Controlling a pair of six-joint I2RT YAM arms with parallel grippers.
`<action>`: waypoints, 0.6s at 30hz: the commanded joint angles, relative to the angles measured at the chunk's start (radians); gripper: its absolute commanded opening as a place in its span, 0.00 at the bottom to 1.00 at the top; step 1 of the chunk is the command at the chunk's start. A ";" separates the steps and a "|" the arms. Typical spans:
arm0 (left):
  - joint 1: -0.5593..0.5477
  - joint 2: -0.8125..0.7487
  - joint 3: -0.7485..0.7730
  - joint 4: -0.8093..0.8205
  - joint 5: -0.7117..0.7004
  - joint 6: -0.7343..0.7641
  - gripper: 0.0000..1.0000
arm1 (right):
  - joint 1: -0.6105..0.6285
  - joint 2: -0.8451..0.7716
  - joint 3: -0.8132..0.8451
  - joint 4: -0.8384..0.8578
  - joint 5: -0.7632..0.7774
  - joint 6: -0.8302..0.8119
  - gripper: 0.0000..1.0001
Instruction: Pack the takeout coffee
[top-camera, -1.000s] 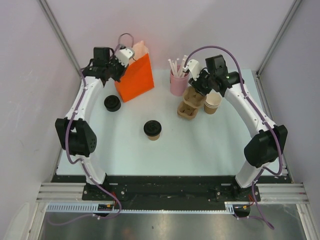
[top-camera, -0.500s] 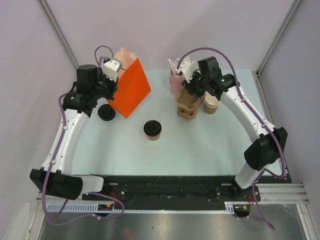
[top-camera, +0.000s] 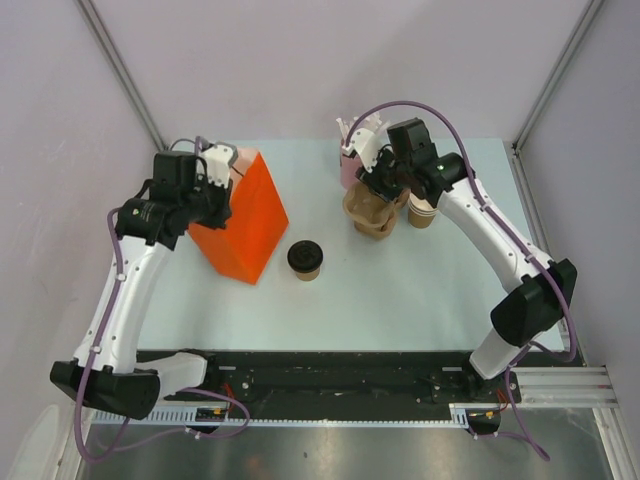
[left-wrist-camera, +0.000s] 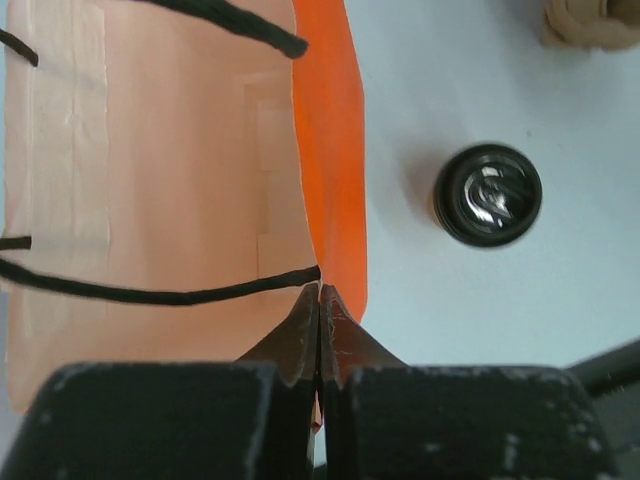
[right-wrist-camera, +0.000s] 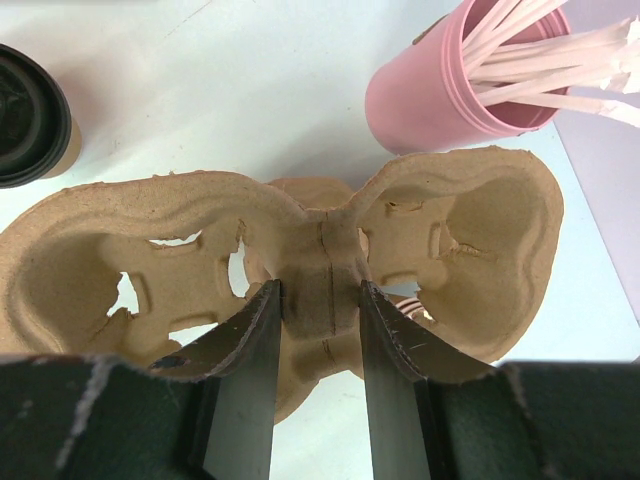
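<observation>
The takeout coffee (top-camera: 304, 258), a small kraft cup with a black lid, stands mid-table; its lid also shows in the left wrist view (left-wrist-camera: 488, 195) and at the left edge of the right wrist view (right-wrist-camera: 28, 112). The orange paper bag (top-camera: 243, 228) leans just left of it, mouth open. My left gripper (top-camera: 220, 186) is shut on the bag's upper rim (left-wrist-camera: 330, 190). My right gripper (top-camera: 382, 188) is shut on the middle ridge of the brown pulp cup carrier (right-wrist-camera: 150, 260), which also shows in the top view (top-camera: 365, 212).
A pink cup of straws (top-camera: 350, 165) stands behind the carrier, also in the right wrist view (right-wrist-camera: 440, 95). Stacked lidless paper cups (top-camera: 425, 212) sit right of the carrier. Another carrier lies under the held one. Walls and frame posts close the back and sides.
My left arm has pulled the bag forward and toward the coffee, tilting it; the black-lidded item at left is now hidden behind it. My right gripper has shifted slightly left with the carrier.
</observation>
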 joint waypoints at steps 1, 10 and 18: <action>-0.034 -0.048 -0.014 -0.161 -0.014 -0.054 0.01 | 0.017 -0.063 0.001 0.031 0.005 0.016 0.14; -0.053 -0.066 -0.072 -0.217 0.027 -0.071 0.01 | 0.038 -0.066 -0.002 0.038 0.017 0.010 0.14; -0.056 -0.066 -0.051 -0.223 0.076 -0.039 0.51 | 0.057 -0.063 0.009 0.038 0.028 0.008 0.14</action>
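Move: The left hand is shut on the orange bag's rim by a handle end. The place it brings the bag to is bare table almost under the hand, some 27 cm down, with the lidded coffee cup about 15 cm to the hand's right, level with it, 23 cm below. For the right hand, gripping a cup tray, that cup lies 17 cm left, 10 cm back, 20 cm below; the straw cup stands 9 cm ahead, 6 cm left, the paper cups 9 cm right, straight level, both nearly 20 cm below. Keeping its pinch on the bag's rim, the left hand draws the bag back about 6 cm and down some 4.5 cm to the table beside the lidded coffee cup, slowing as it goes and tipping its fingers about 15 degrees further down, and only at the very end do the fingers part by roughly a quarter of their range. The right hand keeps its hold on the cup tray and eases it a couple of centimetres back and left, slightly up, towards the coffee cup. ##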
